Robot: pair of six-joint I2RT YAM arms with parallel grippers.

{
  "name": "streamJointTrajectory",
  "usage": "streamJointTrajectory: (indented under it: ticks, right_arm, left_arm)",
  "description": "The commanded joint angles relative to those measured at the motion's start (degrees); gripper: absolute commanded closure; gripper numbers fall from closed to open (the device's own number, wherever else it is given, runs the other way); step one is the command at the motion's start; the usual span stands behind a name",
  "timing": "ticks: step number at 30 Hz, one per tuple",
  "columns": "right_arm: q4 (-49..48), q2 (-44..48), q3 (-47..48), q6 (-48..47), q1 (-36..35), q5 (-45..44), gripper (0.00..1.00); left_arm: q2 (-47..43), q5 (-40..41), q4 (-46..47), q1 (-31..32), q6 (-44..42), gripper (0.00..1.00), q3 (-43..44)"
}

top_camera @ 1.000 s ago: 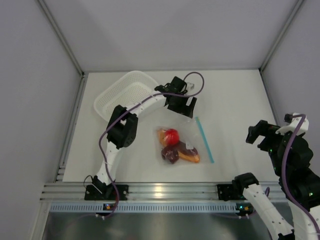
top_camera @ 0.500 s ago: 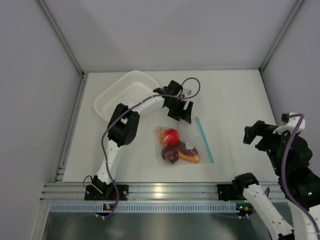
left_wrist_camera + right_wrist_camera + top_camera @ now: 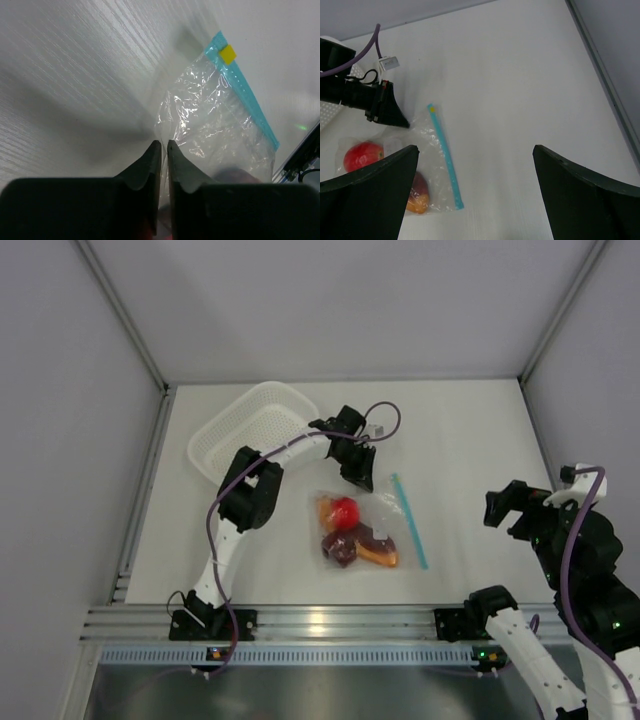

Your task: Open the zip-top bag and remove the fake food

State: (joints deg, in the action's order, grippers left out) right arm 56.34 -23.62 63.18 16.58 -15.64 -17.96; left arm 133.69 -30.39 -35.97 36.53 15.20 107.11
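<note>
The clear zip-top bag lies flat mid-table, its light blue zip strip along the right edge. Inside it is the fake food: a red ball, an orange slice and a dark brown piece. My left gripper sits at the bag's far edge. In the left wrist view its jaws are pinched on a fold of the bag, near the strip's yellow slider. My right gripper hangs open, well right of the bag, holding nothing.
A white perforated basket stands at the back left, just behind the left arm. Grey walls close in the table on the left, the back and the right. The arm bases sit on a metal rail at the near edge.
My left gripper has dropped toward the bag's far edge and closed from wide open onto the plastic. The right arm has barely shifted.
</note>
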Motion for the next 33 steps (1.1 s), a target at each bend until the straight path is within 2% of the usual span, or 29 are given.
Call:
streamJointTrajectory:
  ticks: [1, 2, 8, 12, 18, 20, 28, 33]
  right_arm:
    - [-2.99, 0.24, -0.42, -0.32, -0.53, 0.64, 0.0]
    - [-3.07, 0.24, -0.6, -0.14, -0.53, 0.64, 0.01]
    - [-3.95, 0.15, -2.09, 0.12, -0.53, 0.82, 0.01]
    - [-6.66, 1.37, -5.69, 3.02, -0.53, -0.15, 0.01]
    - [-13.53, 6.29, -12.63, 1.0, -0.53, 10.99, 0.01]
    - [-15.02, 6.39, -14.04, 1.17, -0.53, 12.32, 0.01]
    - [-18.54, -0.55, -16.77, 1.08, -0.53, 21.2, 0.01]
    - [-24.77, -3.18, -18.53, 1.79, -0.45, 27.96, 0.0]
  left_arm:
    - [-0.27, -1.25, 1.16, -0.15, 0.0, 0.88, -0.41]
    - [-0.53, -1.25, 1.25, -0.06, 0.26, 1.0, -0.24]
    - [-2.98, 0.33, 1.16, -0.06, 2.81, 1.0, 0.12]
    - [-6.5, 4.72, 1.77, 0.29, 5.71, 1.0, -0.23]
    - [-14.94, 6.05, 4.5, 1.7, 7.03, 1.0, -3.66]
    - [-17.83, 5.7, 5.12, 1.79, 7.21, 1.0, -4.63]
    - [-29.69, 7.09, 5.12, 3.63, 6.86, 1.0, -8.58]
    - [-35.51, 7.63, 5.29, 5.74, 5.89, 1.0, -11.22]
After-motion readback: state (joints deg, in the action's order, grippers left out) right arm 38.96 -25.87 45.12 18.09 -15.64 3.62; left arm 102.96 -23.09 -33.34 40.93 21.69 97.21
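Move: The left hand's nearly shut fingers already straddle the bag's far edge film, just above the table. From there the slider is about 5 cm ahead and 8 right, the red food 7 back and 6 left, the brown food 16 back and 3 right. The zipper strip's middle lies about 11 cm ahead, 14 left and 30 below the right hand, the slider 25 ahead and 18 left, the brown food 3 ahead and 23 left. Straight up goes the left hand, about 20 cm, after its fingers shut the last bit to pinch the bag's far edge; it eases some 4 cm back late on and tilts about 20 degrees, keeping the pinch. The wide-open right hand sinks and moves left, some 8 cm left and 7 down with a little forward, turning about 20 degrees counter-clockwise towards the zipper strip, touching nothing. ##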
